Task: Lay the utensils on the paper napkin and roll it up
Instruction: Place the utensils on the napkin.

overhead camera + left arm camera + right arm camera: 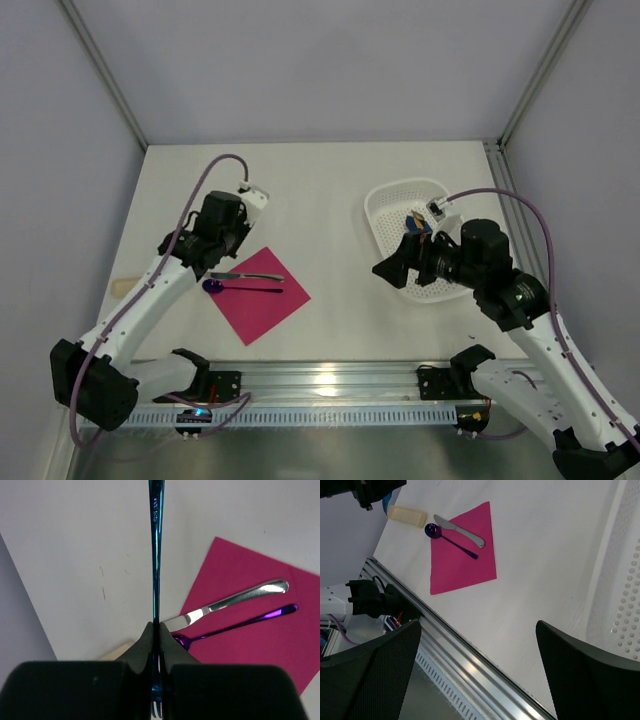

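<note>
The magenta paper napkin [265,297] [250,630] [462,555] lies flat at the left front of the table. Across its far-left corner rest a silver knife [247,276] [235,599] [460,530] and a glossy purple spoon [240,288] [240,625] [451,540], their heads just off the paper. My left gripper [207,262] [157,626] hovers above those heads, shut on a blue-teal fork [156,555] whose handle sticks forward and whose tines show behind the pads. My right gripper [395,258] [480,670] hangs open and empty beside the basket.
A white perforated basket [385,205] [625,580] holding a small coloured item stands at the right. A pale beige stick [120,287] [117,650] [407,515] lies left of the napkin. An aluminium rail [330,380] [470,665] runs along the near edge.
</note>
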### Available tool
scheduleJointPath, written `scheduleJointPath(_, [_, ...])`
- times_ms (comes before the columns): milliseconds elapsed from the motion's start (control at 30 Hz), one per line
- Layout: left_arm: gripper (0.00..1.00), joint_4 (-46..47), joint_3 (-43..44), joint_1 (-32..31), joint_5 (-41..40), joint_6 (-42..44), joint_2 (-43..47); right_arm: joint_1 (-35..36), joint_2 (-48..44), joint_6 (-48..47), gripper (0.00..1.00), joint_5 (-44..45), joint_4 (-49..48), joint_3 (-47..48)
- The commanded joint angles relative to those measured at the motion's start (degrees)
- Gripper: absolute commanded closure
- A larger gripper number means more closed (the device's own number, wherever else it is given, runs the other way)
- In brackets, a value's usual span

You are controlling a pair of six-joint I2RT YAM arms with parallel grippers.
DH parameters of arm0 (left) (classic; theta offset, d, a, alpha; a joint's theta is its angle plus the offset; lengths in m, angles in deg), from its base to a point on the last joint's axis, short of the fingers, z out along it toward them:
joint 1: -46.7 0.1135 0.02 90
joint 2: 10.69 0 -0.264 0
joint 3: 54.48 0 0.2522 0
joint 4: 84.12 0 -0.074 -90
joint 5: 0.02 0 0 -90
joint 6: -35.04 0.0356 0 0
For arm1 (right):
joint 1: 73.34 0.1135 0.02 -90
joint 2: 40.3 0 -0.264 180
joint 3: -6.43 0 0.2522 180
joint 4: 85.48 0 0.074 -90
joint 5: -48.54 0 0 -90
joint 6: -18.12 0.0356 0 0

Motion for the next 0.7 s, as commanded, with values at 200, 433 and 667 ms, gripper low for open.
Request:
scheduleJointPath(200, [1.00,-1.5,-12.6,-9.7,-3.9,30.8,0.7,0.3,-0.2,0.2,0.01,-4.5,-6.3,-4.7])
scheduleJointPath(433, [1.00,-2.3,-19.2,-13.2,1.8,39.8,9.4,0.3,-0.2,-1.2,0.01,-4.4,-6.5,-5.3])
scheduleJointPath(667, [1.00,-6.3,-23.4,-13.8,8.9,39.7,16.6,0.3,0.1,-1.4,0.01,-4.7,-7.2,-6.2])
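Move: The napkin that the held fork is going to has its middle about 8 cm back and 4 cm right of the left gripper, some 18 cm below. The knife already on it lies about 3 cm back and 1 cm right of the gripper, and the purple spoon about 6 cm back, level sideways. From the right gripper, the napkin is about 28 cm left, 4 cm ahead and 25 cm below. Bring the left gripper back and down about 9 cm towards the near part of the napkin, passing over the knife and spoon, and ease up a centimetre or so at the end. Keep the fork pinched near its tines and turn the hand some 45 degrees clockwise, its left side rising, so the handle swings rightward alongside the spoon's line. ##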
